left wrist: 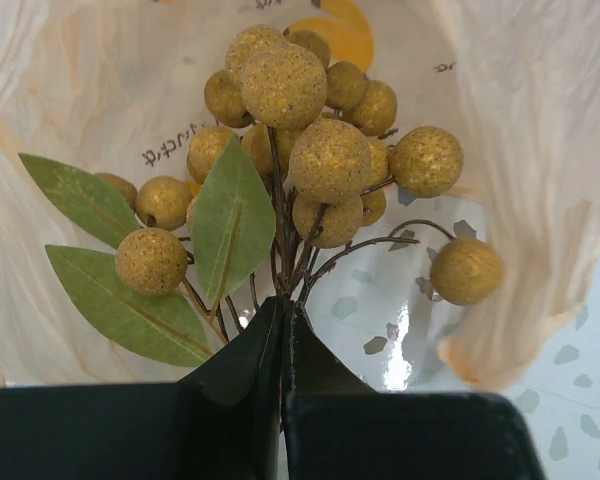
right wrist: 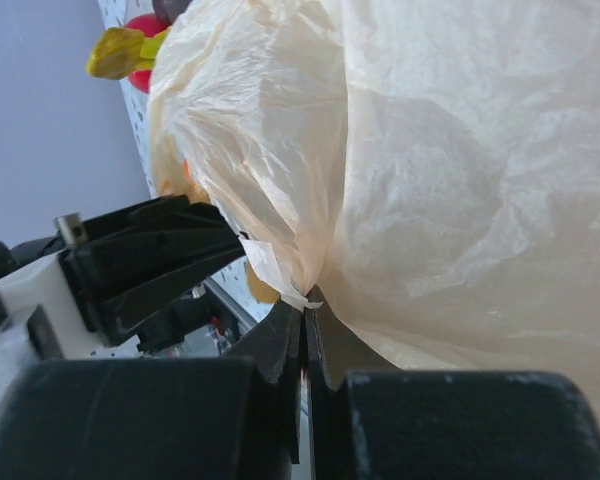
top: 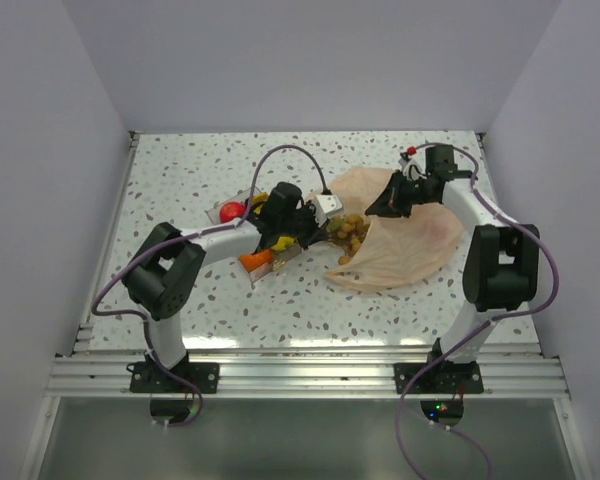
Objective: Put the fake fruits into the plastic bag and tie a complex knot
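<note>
My left gripper (left wrist: 285, 312) is shut on the stem of the tan-brown grape cluster (left wrist: 315, 150), which has green leaves and hangs in the mouth of the peach-orange plastic bag (left wrist: 550, 150). From above, the left gripper (top: 323, 228) holds the cluster (top: 350, 232) at the bag's (top: 405, 250) left opening. My right gripper (right wrist: 307, 303) is shut on a pinched edge of the bag (right wrist: 460, 180), and in the top view it (top: 382, 207) holds that edge up. A red apple (top: 230, 211), a yellow banana (top: 279, 243) and an orange piece (top: 255, 260) lie by the left arm.
A clear plastic tray (top: 263, 272) under the left wrist holds the other fruits. The left arm's black gripper body (right wrist: 145, 262) sits close beside the bag in the right wrist view. White walls enclose the speckled table (top: 180, 180) on three sides.
</note>
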`<state>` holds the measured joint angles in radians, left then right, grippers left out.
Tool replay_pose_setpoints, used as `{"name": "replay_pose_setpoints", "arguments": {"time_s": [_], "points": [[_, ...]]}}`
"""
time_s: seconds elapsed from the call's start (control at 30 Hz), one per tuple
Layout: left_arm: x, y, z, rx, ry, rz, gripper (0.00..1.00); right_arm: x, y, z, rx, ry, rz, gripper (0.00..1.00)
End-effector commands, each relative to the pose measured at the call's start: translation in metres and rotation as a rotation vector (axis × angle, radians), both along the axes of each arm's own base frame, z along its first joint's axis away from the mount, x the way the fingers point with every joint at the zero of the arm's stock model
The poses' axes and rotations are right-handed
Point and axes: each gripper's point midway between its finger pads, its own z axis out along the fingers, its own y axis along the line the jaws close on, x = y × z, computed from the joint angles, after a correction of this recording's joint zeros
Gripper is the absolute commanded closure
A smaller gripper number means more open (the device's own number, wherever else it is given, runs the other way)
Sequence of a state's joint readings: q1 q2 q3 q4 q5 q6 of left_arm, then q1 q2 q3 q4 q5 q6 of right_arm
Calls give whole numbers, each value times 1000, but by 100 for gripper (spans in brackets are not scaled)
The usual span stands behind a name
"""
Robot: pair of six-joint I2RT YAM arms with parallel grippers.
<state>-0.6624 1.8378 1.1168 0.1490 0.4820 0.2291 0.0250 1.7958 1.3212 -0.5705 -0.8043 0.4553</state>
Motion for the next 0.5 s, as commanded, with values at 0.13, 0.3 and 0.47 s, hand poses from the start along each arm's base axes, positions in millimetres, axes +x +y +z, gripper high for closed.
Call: {"name": "replay_pose_setpoints", "arguments": {"time_s": [0.13,0.3,0.47], "points": [[31,-11,11,17,8,92,100,-1,-5,47,-50,-177,72,100],[43,-41,57,-138,23,89,100,-12,-5,30,-64,-125,94,100],[57,-59,75,-235,20,137,100,-13,1,37,-23,-127,108,100]]}}
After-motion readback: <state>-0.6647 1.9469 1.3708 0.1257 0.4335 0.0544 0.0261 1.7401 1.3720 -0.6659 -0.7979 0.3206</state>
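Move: The left hand holds the gold berry bunch by its stems, with the plastic bag's open mouth about 6 cm to its right, level ahead and some 3 cm below. The bag rim pinched by the right hand lies about 11 cm to the left hand's right, 5 cm farther out and 4 cm higher; the bananas are 10 cm to its left and 2 cm back, 5 cm lower. From the right hand, that mouth is roughly 5 cm back, 5 cm left and 7 cm down. Still pinching the berry stems in its shut fingers, the left hand pushes forward while sinking barely a centimetre, then swings up and to the right towards the bag rim in the right fingers, ending about 5 cm forward, 5 cm up and 4 cm right with only a slight turn of the wrist. The right hand keeps its pinch on the rim and lifts it some 3 cm, mostly early on, its fingers tipping up by about 5 degrees, then holds there. ##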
